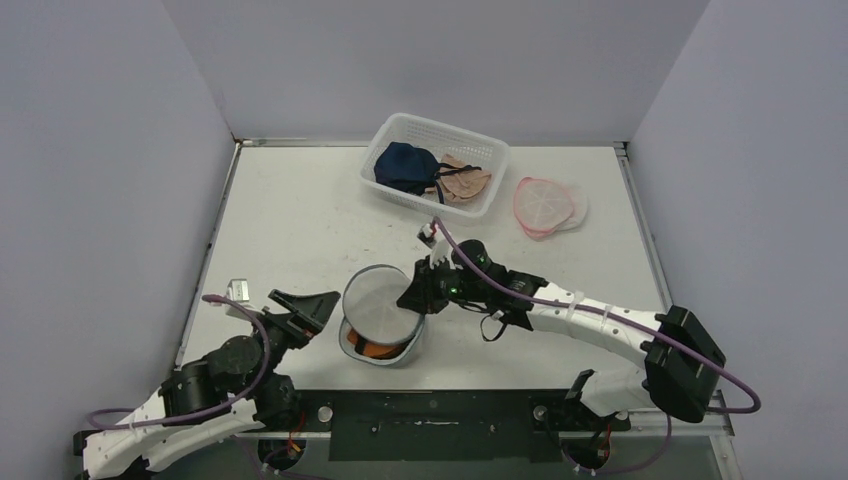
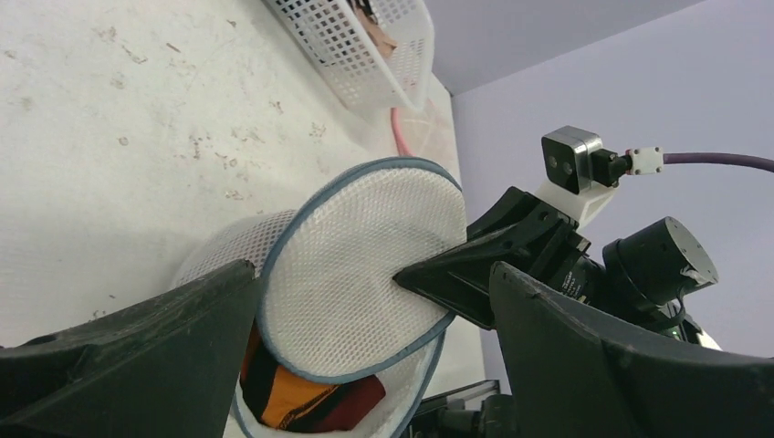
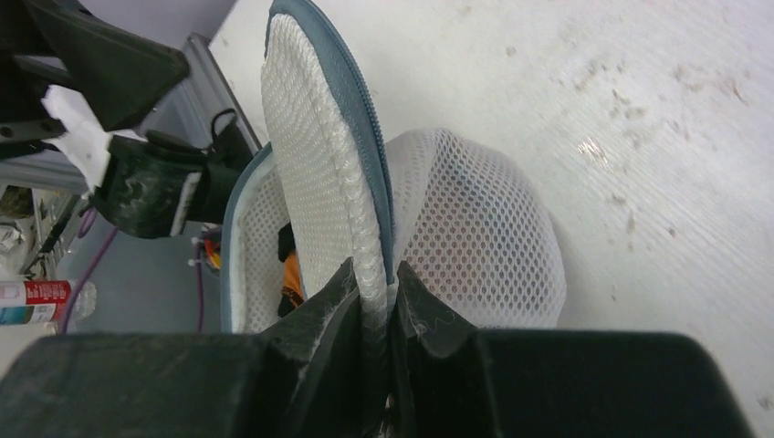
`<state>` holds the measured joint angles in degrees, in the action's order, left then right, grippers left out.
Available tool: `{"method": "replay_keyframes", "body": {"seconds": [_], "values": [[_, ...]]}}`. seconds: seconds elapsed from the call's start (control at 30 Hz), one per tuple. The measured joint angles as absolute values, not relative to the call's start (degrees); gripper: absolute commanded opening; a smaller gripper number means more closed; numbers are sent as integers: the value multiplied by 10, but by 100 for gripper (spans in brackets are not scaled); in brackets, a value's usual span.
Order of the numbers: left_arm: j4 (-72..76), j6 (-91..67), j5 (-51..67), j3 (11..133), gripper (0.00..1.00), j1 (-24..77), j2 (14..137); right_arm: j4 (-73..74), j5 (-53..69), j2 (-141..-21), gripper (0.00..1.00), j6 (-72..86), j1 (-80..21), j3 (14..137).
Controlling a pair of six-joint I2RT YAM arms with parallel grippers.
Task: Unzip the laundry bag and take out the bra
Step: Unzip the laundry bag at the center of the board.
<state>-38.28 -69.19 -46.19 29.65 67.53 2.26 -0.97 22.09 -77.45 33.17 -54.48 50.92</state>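
Observation:
The laundry bag (image 1: 352, 340) is a round white mesh case with blue trim, lying near the table's front edge. Its lid (image 1: 375, 297) stands unzipped and lifted, and my right gripper (image 1: 412, 298) is shut on the lid's rim (image 3: 370, 274). Inside the opening lies the bra (image 1: 375, 349), orange and dark red (image 2: 301, 397), partly hidden under the lid (image 2: 365, 265). My left gripper (image 1: 305, 305) is open just left of the bag, its fingers (image 2: 164, 347) apart on either side of the bag in the left wrist view, holding nothing.
A white slotted basket (image 1: 400, 130) at the back holds dark blue (image 1: 405, 165) and beige garments (image 1: 465, 183). A pink-rimmed mesh pouch (image 1: 545, 205) lies to its right. A small metal camera (image 1: 238, 288) sits on my left arm.

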Motion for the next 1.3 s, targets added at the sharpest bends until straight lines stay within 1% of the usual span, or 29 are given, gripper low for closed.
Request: {"method": "replay_keyframes", "body": {"seconds": [0.2,0.33,0.43,0.63,0.67,0.7,0.83,0.9,1.0,1.17,1.23,1.3], "values": [[-375,-668,-443,271,96,675,49,-20,245,-717,5,313,-499,396],[-321,-647,-406,208,96,675,63,-30,255,-688,5,303,-481,343],[-283,-637,-369,167,97,675,96,-35,260,-669,5,303,-467,312],[-236,-618,-313,156,100,675,176,-27,259,-623,9,303,-457,295],[-231,-614,-307,158,96,675,184,-24,259,-616,9,302,-457,295],[-225,-610,-302,159,95,675,190,-19,258,-609,9,300,-457,295],[-199,-601,-282,170,93,675,215,11,250,-589,6,291,-458,295],[-192,-598,-273,184,89,674,239,23,244,-580,5,290,-459,295],[-190,-598,-259,211,81,672,291,38,235,-564,5,290,-464,295],[-185,-601,-235,226,61,668,352,50,225,-545,5,290,-477,299],[-186,-605,-230,226,50,666,361,55,218,-540,5,290,-482,304],[-186,-610,-225,226,45,662,363,60,212,-536,5,289,-487,309]]}}
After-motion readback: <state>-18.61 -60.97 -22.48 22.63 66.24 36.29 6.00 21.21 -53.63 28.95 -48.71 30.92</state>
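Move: The laundry bag hangs open with its middle about 10 cm to the left hand's right, 1 cm back and 12 cm below. From the right hand, which already pinches the lid, that middle is about 5 cm left, 3 cm back and 8 cm down. The orange bra inside lies some 8 cm right of the left hand, 3 cm back and 14 cm below. Left hand drops 11 cm and sweeps right, narrowing around the rim, as the right draws the lid rightward. ##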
